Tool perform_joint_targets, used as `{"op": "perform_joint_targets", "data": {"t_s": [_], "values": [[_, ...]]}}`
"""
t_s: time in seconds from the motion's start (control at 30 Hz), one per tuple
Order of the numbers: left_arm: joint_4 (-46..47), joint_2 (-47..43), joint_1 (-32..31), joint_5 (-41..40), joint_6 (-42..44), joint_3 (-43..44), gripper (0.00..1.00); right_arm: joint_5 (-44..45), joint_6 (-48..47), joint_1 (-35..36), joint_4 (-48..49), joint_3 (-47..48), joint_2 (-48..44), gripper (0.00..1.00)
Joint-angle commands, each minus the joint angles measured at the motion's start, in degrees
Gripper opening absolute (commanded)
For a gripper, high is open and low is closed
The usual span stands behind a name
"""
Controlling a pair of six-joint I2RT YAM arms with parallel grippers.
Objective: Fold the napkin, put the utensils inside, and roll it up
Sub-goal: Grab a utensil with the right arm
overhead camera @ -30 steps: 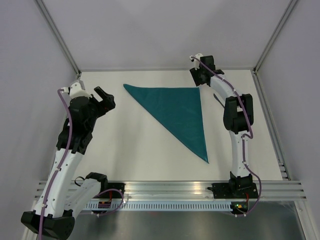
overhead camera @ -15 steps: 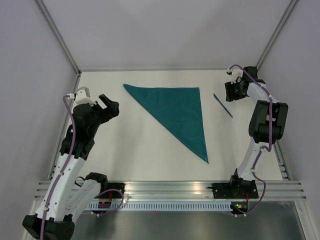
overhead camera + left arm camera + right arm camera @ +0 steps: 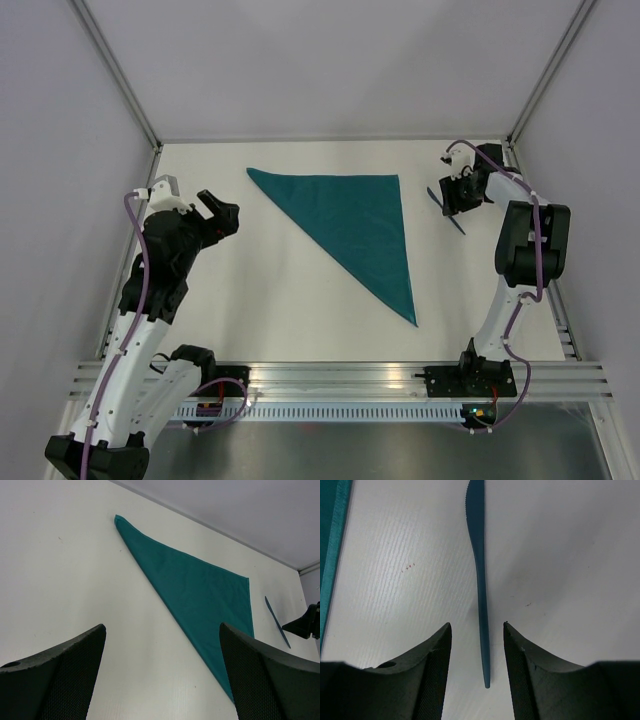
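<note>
The teal napkin [image 3: 355, 225] lies flat on the white table, folded into a triangle, and also shows in the left wrist view [image 3: 200, 600] and at the left edge of the right wrist view [image 3: 330, 540]. A slim blue knife [image 3: 457, 224] [image 3: 276, 620] lies to its right. My right gripper [image 3: 447, 195] [image 3: 477, 624] is open just above the knife [image 3: 480, 570], one finger on each side of the handle end and neither touching it. My left gripper [image 3: 218, 210] [image 3: 162, 626] hangs wide open and empty, left of the napkin.
Grey walls and metal corner posts [image 3: 530, 100] close in the table at the back and sides. A ridged aluminium rail [image 3: 340, 380] with the arm bases runs along the near edge. The right arm's elbow [image 3: 530, 240] stands near the right wall.
My right arm swung from the napkin's back right corner to the right and came down over the knife, its jaws narrowing a little. The left gripper barely shifted.
</note>
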Motion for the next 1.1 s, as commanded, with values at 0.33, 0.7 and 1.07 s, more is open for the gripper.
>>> {"op": "perform_joint_targets", "data": {"t_s": [0.33,0.7,1.07], "values": [[1.5,-0.9,-0.1,1.5,-0.5,-0.8,0.97,0.4,-1.4,-0.2,0.6,2.5,5.4,0.45],[1.6,-0.5,-0.1,1.6,-0.5,-0.6,0.97,1.2,-3.5,-0.2,-0.9,0.9,6.6,0.28],[1.6,-0.1,-0.1,1.2,-0.5,-0.3,0.97,-0.4,-2.5,0.1,-3.2,1.1,4.2,0.00]]}}
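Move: The utensil, a dark blue knife, lies on the table just under the right fingers, blade forward-left and handle back-right: its middle is about 3 cm ahead, 1 cm left and 3 cm below the hand. The folded napkin's middle is some 26 cm left, 3 cm back and 3 cm below, its nearest edge about 12 cm off. From the left hand the knife is roughly 20 cm ahead, 52 cm right and 26 cm below. The knife's handle, already lying between the right arm's half-open fingers, is pinched: the right hand first sinks about 2.5 cm straight down to it, pointing steeply at the table, then stays nearly in place while the fingers close slowly until both tips meet on the handle, a few centimetres behind the knife's middle. The wrist barely turns. ##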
